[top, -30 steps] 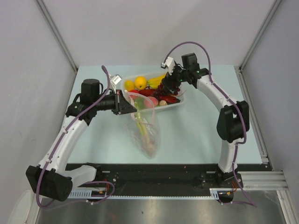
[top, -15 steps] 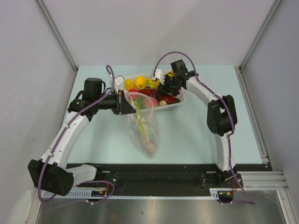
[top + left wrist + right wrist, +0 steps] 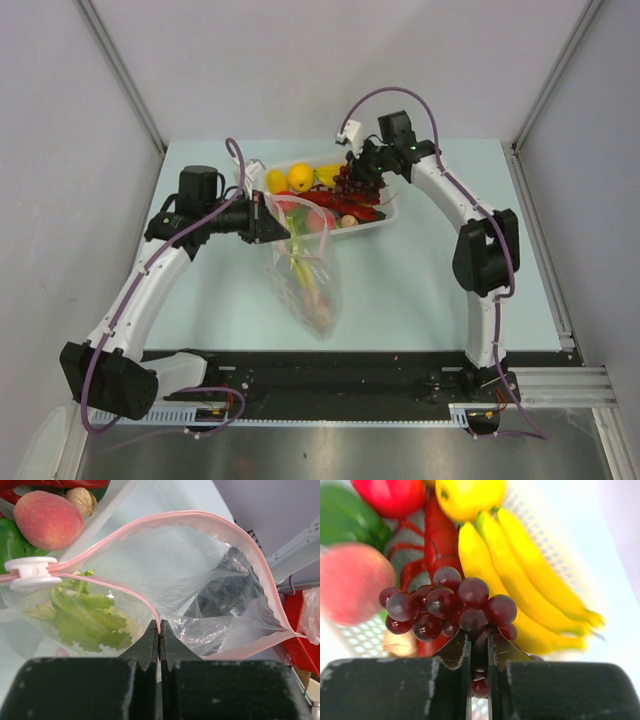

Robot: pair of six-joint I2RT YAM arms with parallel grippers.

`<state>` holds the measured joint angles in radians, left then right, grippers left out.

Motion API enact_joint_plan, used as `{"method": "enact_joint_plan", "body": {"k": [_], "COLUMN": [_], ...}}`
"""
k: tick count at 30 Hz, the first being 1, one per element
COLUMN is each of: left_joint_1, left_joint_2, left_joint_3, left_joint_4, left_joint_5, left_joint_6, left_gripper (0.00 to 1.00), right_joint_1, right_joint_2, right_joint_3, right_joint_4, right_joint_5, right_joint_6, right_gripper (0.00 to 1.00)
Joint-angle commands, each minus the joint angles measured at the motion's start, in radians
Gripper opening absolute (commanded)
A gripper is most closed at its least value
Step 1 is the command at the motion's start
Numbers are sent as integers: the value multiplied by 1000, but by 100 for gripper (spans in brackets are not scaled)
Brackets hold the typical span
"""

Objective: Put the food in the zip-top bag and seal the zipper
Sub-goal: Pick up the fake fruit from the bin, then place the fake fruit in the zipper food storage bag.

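The clear zip-top bag hangs open from my left gripper, which is shut on its pink zipper edge. A white slider sits at the strip's left end. A green leafy stalk lies inside the bag. My right gripper is over the white basket, shut on a bunch of purple grapes. The grapes hang just above the yellow bananas. A lemon and a pink peach are among the food in the basket.
The basket also holds a red toy, a green pepper and a small beige piece. Grey walls close in both sides and the back. A black rail runs along the near edge.
My right gripper dipped into the basket, closed on the grapes and has lifted slightly. The left gripper stays shut on the bag's edge, shifted only a little.
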<state>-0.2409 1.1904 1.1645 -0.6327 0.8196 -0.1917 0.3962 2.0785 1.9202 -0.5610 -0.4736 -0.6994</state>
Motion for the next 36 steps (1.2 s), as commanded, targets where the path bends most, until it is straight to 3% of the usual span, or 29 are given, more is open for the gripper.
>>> {"method": "enact_joint_plan", "body": {"k": [1, 8, 14, 18, 22, 28, 31, 36], "left_joint_1": [6, 5, -4, -20, -20, -24, -24, -23], "left_joint_2": [-25, -28, -43, -41, -40, -40, -48, -72], "left_joint_3": [18, -12, -42, -48, -35, -23, -8, -5], "left_joint_4": [54, 102, 160, 183, 185, 194, 186, 188], "left_joint_5": [-17, -62, -59, -68, -71, -50, -48, -45], "left_joint_6": [25, -8, -57, -78, -94, -129, -134, -149], "left_gripper": [0, 1, 0, 0, 0, 0, 1, 0], "right_joint_1": [-16, -16, 24, 81, 127, 226, 221, 219], "right_joint_2": [-199, -334, -431, -469, -492, -505, -521, -543], "right_joint_3": [36, 54, 36, -67, -142, -210, -272, -383], "right_joint_4": [127, 180, 305, 467, 542, 610, 601, 517], "right_joint_5": [-40, -51, -109, -126, -122, -138, -163, -194], "right_joint_6": [234, 449, 831, 1114, 1297, 1354, 1359, 1258], "right_gripper": [0, 0, 0, 0, 0, 0, 0, 0]}}
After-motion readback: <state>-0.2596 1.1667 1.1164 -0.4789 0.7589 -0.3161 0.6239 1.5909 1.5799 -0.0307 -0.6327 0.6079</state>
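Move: The bag's open mouth, where the grapes already held by the right hand are going, lies about 20 cm back from that hand, 10 cm to its left and some 7 cm higher. The peach is roughly 9 cm back and 8 cm left of the hand, the red lobster 5 cm back and 1 cm left, the orange 3 cm ahead and 13 cm left, all about 7 cm lower. The left hand has the mouth level with it, some 6 cm to its right. Still pinching the grapes, the right hand carries them steeply up out of the bin, some 27 cm, while drawing back and then left towards the bag's mouth, then sinks about 5 cm near the end. Its wrist turns some 60 degrees until the fingers point left, nearly level. The left fingers keep their pinch on the bag rim and ease about 1.5 cm forward. ##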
